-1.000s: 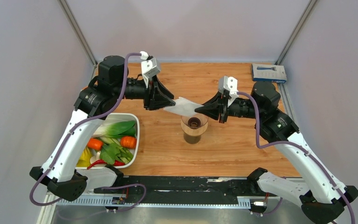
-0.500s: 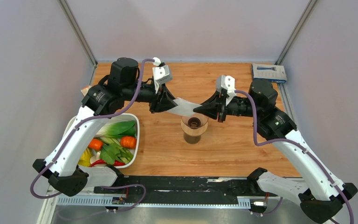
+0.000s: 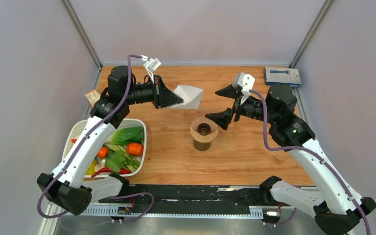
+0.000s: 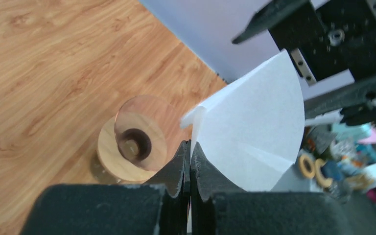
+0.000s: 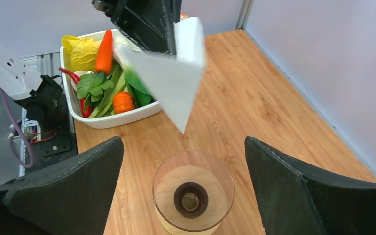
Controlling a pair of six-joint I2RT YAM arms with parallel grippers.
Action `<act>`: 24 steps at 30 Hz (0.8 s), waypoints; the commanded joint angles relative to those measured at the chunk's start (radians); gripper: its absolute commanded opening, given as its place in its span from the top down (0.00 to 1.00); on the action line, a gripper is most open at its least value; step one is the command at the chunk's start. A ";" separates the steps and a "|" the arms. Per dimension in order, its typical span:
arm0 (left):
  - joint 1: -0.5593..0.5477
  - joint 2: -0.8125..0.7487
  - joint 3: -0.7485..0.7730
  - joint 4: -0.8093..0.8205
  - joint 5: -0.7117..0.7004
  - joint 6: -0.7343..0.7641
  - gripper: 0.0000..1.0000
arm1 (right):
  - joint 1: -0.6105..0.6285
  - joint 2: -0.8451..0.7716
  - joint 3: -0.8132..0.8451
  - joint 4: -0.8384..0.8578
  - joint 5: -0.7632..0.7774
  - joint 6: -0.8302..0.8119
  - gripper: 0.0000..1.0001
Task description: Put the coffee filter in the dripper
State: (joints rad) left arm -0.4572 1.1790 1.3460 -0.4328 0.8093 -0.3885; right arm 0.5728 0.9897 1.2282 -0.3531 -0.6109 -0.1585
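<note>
The coffee filter (image 3: 188,96), a white folded paper fan, hangs in the air behind and left of the dripper. My left gripper (image 3: 180,102) is shut on its edge, with the paper pinched between the jaws in the left wrist view (image 4: 252,132). The dripper (image 3: 204,128), a clear cone with a tan ring base, stands mid-table on a brown-tinted glass cup (image 3: 202,144). My right gripper (image 3: 218,104) is wide open and empty, above and just right of the dripper. In the right wrist view the dripper (image 5: 193,188) lies between its fingers and the filter (image 5: 169,78) hangs beyond.
A white tub of vegetables (image 3: 110,147) sits at the left, near the left arm. A blue box (image 3: 282,77) lies at the back right corner. Grey walls enclose the wooden table (image 3: 245,156) on three sides.
My right gripper has let go of the filter, opened wide and drawn back to the right. My left gripper alone now holds the filter and has swung it up and back.
</note>
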 commanded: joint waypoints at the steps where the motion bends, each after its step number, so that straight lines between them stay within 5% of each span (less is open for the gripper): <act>1: 0.043 -0.036 -0.105 0.391 0.093 -0.460 1.00 | 0.004 -0.041 -0.026 0.058 0.093 -0.053 0.00; 4: 0.043 -0.046 -0.166 0.592 0.103 -0.606 1.00 | 0.029 -0.025 -0.026 0.060 0.149 -0.096 0.00; 15: 0.025 -0.041 -0.177 0.628 0.079 -0.670 1.00 | 0.193 0.031 -0.009 0.086 0.313 -0.296 0.02; 24: -0.009 -0.034 -0.186 0.553 0.046 -0.686 1.00 | 0.287 0.069 0.014 0.110 0.462 -0.467 0.28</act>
State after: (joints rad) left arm -0.4614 1.1595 1.1572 0.1371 0.8791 -1.0359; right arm 0.8112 1.0573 1.2053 -0.2943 -0.2558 -0.5060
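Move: The coffee filter, pinched at one edge in the left fingers, has its middle about 3 cm right and 2 cm ahead of the left hand point, and about 8 cm left and 2 cm ahead of the empty right hand, roughly level with both. The dripper stands well below, some 23 cm down: about 9 cm right and 4 cm ahead of the left hand, 3 cm left and 4 cm ahead of the right. Left raises and tilts the still-pinched filter about 4 cm; right, starting to close, reaches left and forward towards it. ##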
